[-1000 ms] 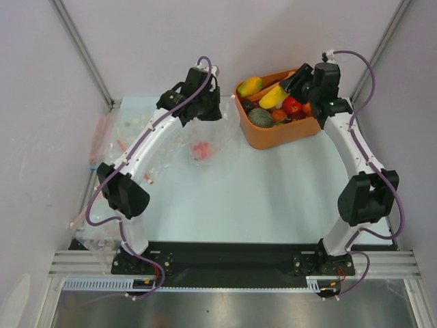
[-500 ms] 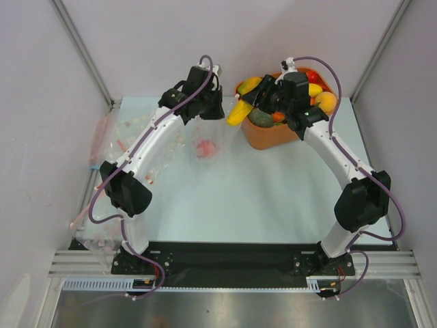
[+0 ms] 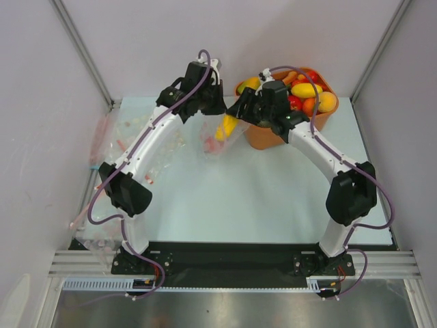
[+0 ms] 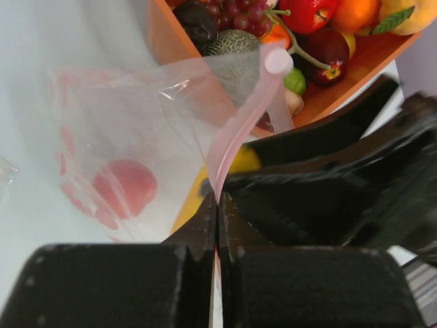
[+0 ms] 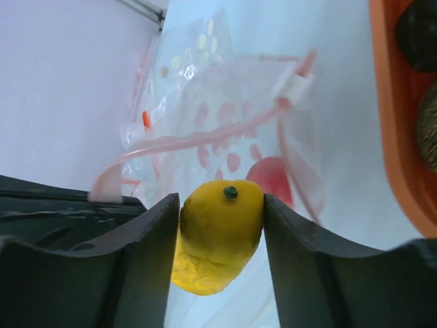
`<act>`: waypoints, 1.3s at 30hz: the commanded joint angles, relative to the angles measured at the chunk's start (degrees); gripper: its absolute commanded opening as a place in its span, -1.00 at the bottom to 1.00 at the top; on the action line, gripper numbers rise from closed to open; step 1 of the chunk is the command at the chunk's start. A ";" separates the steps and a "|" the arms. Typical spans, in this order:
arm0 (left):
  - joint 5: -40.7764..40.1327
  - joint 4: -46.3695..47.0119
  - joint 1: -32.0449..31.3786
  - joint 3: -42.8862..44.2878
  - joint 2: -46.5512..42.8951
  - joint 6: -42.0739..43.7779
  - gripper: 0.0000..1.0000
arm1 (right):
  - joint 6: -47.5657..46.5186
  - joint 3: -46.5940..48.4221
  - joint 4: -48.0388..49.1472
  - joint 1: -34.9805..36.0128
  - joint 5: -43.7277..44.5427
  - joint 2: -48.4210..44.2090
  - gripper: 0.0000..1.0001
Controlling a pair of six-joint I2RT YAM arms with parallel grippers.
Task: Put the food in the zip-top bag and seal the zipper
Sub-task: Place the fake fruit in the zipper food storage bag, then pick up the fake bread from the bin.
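The zip-top bag [image 3: 213,141] hangs open beside the orange tub, clear with pink dots. My left gripper [image 4: 217,198] is shut on its pink zipper strip [image 4: 240,126] and holds that edge up. A red food piece [image 4: 125,188] lies inside the bag. My right gripper [image 5: 220,199] is opening around a yellow toy fruit [image 5: 217,236] with a green stem dot. It has the fruit right at the bag's mouth [image 5: 225,137]. From above, the yellow fruit [image 3: 224,127] hangs over the bag, just under the right gripper [image 3: 237,115]. The left gripper [image 3: 207,104] sits close behind it.
The orange tub [image 3: 268,138] at the back holds several more toy fruits and vegetables [image 3: 305,90], close to the right of the bag. Spare plastic bags [image 3: 116,137] lie along the left side of the table. Walls and metal posts close in the back and sides.
My right arm has swung left from the tub with the yellow fruit in its grip, arriving at the bag's mouth. The left gripper has kept its hold on the zipper edge.
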 commanded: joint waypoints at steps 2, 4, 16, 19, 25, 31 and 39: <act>0.31 3.03 -0.13 2.41 -2.57 -1.08 -0.99 | -0.54 5.14 -2.56 1.16 -2.25 2.75 0.33; -0.22 2.68 -0.05 2.33 -2.66 -0.56 -0.99 | -1.59 7.25 -4.59 1.16 -2.17 3.37 0.56; -1.97 4.43 0.04 -6.37 -7.05 -1.96 -0.99 | -1.78 6.65 -0.65 -8.06 -8.75 -1.63 0.57; -1.98 5.75 0.04 -9.27 -8.37 -3.01 -0.99 | 0.15 6.56 0.15 -12.45 -10.77 -1.11 0.57; -1.36 8.13 -0.05 -13.32 -10.83 -4.25 -0.99 | 1.92 7.96 -2.48 -17.12 -4.73 1.17 0.55; -1.45 7.34 -0.05 -13.41 -11.54 -3.63 -0.99 | 4.63 10.07 -1.53 -19.84 1.87 5.83 0.57; -0.48 6.02 -0.05 -14.20 -12.42 -4.51 -0.99 | 9.03 17.01 -2.31 -20.72 9.43 14.53 0.70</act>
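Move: Just below the right fingers, which already hold the yellow squash in the bag's mouth, the bag's middle lies about 5 cm back, 5 cm left and 9 cm down. The peach inside is some 7 cm back, 8 left and 15 below that hand. The basket's middle is roughly 18 cm to its right, 6 ahead and 12 down. From the left hand, pinching the bag's mouth, the bag's middle is about 4 cm back, 1 left and 9 below. Sinking another 2 cm or so at the bag's mouth, the right hand opens its fingers and lets go of the squash, then lifts out and swings some 18 cm right and 13 cm forward to above the basket, turning clockwise about 25 degrees and dipping near the end, fingers wide. The left keeps its pinch on the bag's rim, easing about 3 cm back and left. ##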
